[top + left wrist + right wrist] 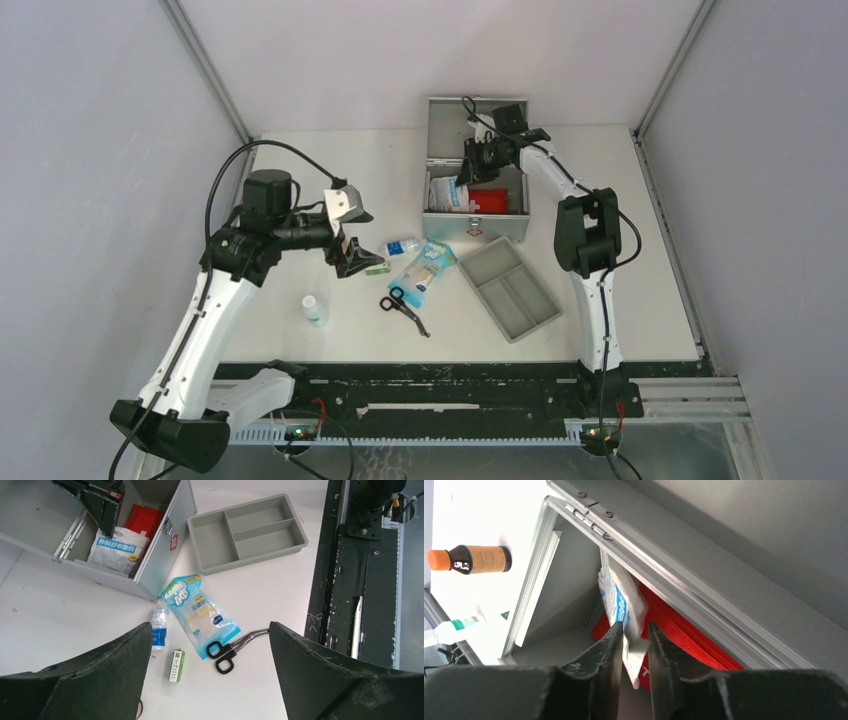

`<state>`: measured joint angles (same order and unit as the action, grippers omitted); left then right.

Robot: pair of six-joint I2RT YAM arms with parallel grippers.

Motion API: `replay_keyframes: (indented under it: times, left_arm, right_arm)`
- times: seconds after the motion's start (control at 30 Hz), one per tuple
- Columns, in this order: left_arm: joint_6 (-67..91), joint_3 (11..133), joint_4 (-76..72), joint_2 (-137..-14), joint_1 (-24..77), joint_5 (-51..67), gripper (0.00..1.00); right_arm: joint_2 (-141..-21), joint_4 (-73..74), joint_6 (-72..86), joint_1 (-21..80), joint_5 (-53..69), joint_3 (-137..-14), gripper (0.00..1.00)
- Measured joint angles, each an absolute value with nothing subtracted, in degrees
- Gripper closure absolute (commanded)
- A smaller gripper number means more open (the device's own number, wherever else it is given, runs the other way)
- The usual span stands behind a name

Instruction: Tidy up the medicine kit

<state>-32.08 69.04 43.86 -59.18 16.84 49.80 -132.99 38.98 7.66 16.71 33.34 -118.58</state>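
Note:
The medicine kit (475,225) stands open at the back of the table, its lid upright. Inside lie a red pouch (490,201) and a white gauze packet (447,192). My right gripper (633,630) reaches into the box. Its jaws stand slightly apart around the packet's (621,600) lower corner, with a gap showing on one side. The red pouch (684,640) lies behind it. My left gripper (210,625) hangs wide open above the table, holding nothing. A small green box (176,665) and black-handled scissors (230,650) lie below it.
A blue-white swab pouch (425,268), a small bandage roll (402,246) and the scissors (403,308) lie in front of the kit. A grey compartment tray (510,288) sits to the right. A white bottle (314,310) stands at the left. A brown, orange-capped bottle (474,560) stands to the left of the box.

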Motion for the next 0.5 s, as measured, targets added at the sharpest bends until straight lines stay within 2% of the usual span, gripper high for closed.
replay_keyframes:
  times: [0.1, 0.43, 0.5]
  left_arm:
    - [-32.1, 68.4, 43.9, -58.8, 16.8, 49.6, 0.10]
    - [-32.1, 68.1, 43.8, -58.7, 16.8, 48.0, 0.08]
    - [-31.9, 67.7, 43.3, -58.6, 16.9, 46.6, 0.02]
  right_arm:
    - [-133.0, 38.5, 8.0, 16.6, 31.8, -118.6, 0.63]
    - [-132.7, 38.4, 8.1, 16.5, 28.7, -118.6, 0.44]
    - [-132.3, 38.4, 8.0, 16.3, 28.1, -118.5, 0.40]
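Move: The white gauze bag stands in the medicine case with its upper corner still between the right hand's fingertips; its middle is about 3 cm left of that hand, 2 cm back and 4 cm below. The red first-aid kit lies some 5 cm right, 4 cm back and 7 cm below, and the blue-and-white bottle roughly 12 cm left, 9 cm back and 10 cm below. From the left hand the bag is about 25 cm ahead, 13 cm right and 23 cm lower. The gauze bag's corner is let go inside the case: the right hand's fingers, only slightly parted at first, spread steadily to about half open on either side of it. Meanwhile the hand eases about 2 cm to its right and forward, towards the hinge side, staying almost level and turning only some 5 degrees clockwise. ##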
